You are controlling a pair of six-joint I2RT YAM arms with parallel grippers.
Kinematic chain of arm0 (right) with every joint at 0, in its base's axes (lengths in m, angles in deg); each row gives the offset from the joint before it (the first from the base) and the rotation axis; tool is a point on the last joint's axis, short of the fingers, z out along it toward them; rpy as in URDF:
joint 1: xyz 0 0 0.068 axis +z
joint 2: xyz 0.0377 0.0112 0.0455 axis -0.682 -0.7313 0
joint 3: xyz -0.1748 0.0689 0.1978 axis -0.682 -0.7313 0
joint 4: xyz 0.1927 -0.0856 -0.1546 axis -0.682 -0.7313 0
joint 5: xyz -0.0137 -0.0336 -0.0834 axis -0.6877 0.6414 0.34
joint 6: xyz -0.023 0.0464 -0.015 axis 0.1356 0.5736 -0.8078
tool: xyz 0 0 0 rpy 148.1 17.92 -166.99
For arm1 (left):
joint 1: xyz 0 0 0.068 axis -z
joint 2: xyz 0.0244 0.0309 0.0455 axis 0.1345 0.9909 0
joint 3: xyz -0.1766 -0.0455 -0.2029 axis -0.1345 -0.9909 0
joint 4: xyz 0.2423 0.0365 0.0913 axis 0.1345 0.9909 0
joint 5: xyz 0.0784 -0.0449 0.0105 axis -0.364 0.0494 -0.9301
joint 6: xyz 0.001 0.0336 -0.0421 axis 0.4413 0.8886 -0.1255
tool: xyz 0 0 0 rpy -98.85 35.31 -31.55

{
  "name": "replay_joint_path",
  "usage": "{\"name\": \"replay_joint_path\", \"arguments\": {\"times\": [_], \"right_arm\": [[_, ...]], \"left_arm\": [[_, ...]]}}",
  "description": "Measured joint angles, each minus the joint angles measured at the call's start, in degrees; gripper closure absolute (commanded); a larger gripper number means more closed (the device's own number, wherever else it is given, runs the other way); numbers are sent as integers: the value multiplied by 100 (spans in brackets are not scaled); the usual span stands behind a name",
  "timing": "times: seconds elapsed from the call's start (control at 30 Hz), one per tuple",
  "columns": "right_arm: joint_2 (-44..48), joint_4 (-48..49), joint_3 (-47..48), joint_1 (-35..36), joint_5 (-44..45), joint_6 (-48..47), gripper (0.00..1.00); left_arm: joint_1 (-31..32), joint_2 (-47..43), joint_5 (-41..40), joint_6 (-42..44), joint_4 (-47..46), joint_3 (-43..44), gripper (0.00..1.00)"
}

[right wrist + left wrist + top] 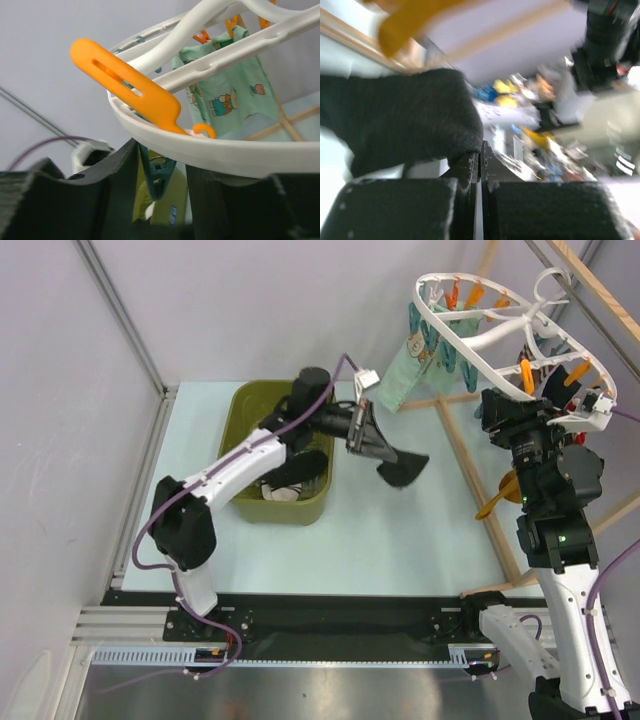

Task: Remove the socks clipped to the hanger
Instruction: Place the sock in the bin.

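The white ring hanger [480, 350] hangs tilted at the back right, with orange pegs [525, 370] and teal ones on it. A pale mint printed sock [405, 370] is clipped at its left side and shows again as the mint sock [227, 97] in the right wrist view. A mustard-orange sock [497, 496] dangles lower down beside the right arm. My left gripper [378, 448] is shut on a black sock [403, 471], held in the air right of the tub; the black sock [405, 120] covers the left middle of its wrist view. My right gripper [161, 167] stands open under the hanger rim [210, 152], with an empty teal peg [162, 172] between its fingers.
An olive-green tub [245, 415] stands at the left middle with dark and light socks [290, 482] inside. A light wooden rack [468, 470] frames the right side, and its top bar carries the hanger's hook. An orange peg [125, 85] sticks up over the rim.
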Motion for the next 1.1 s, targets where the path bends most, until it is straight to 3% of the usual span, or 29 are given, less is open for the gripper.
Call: {"name": "replay_joint_path", "arguments": {"times": [0.07,0.1,0.2,0.43,0.63,0.8,0.87,1.1], "right_arm": [[-20,-227,76,-9,-48,-70,48],[-20,-337,87,-9,-85,-107,32],[2,-699,105,-9,-195,-197,17],[481,-1797,98,-15,-496,-540,14],[741,-2868,391,-17,-1165,-1045,14],[614,-3829,483,-17,-1381,-1351,15],[549,-4262,575,-17,-1244,-1410,16],[442,-5084,1067,-17,-177,-1554,19]], "left_arm": [[-278,-52,-424,723,1010,564,100],[-413,-120,-662,1029,1408,758,100],[-870,-463,-1349,1775,2389,1040,100],[-1502,-879,-2861,2750,3694,1071,95],[-1803,-859,-3845,3163,4144,557,52],[-1862,-831,-4363,3276,4336,328,42],[-1858,-861,-4476,3324,4306,317,32],[-1432,-1589,-5012,3639,4092,48,26]]}}
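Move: The black sock is already pinched in the left hand, and the bin it goes to has its middle about 24 cm to the left, 15 cm ahead and 25 cm below. A black sock already in it lies roughly 18 cm left and 11 cm ahead of that hand, 27 cm below. The right hand's part-open fingers straddle a teal clip right at its hand point, an orange clip about 4 cm straight above; the bin is some 43 cm left of that hand, 10 cm ahead and 38 cm lower. The held black sock is swung by the left arm nearly 20 cm left and about 14 cm forward, rising slightly before dipping into the bin, the fingers turning from pointing right to forward, right and down; they open to let the sock go, then lift and start back. The right hand opens wide, comes free of the teal clip and backs down and towards its base, tipping downward some 30 degrees. ##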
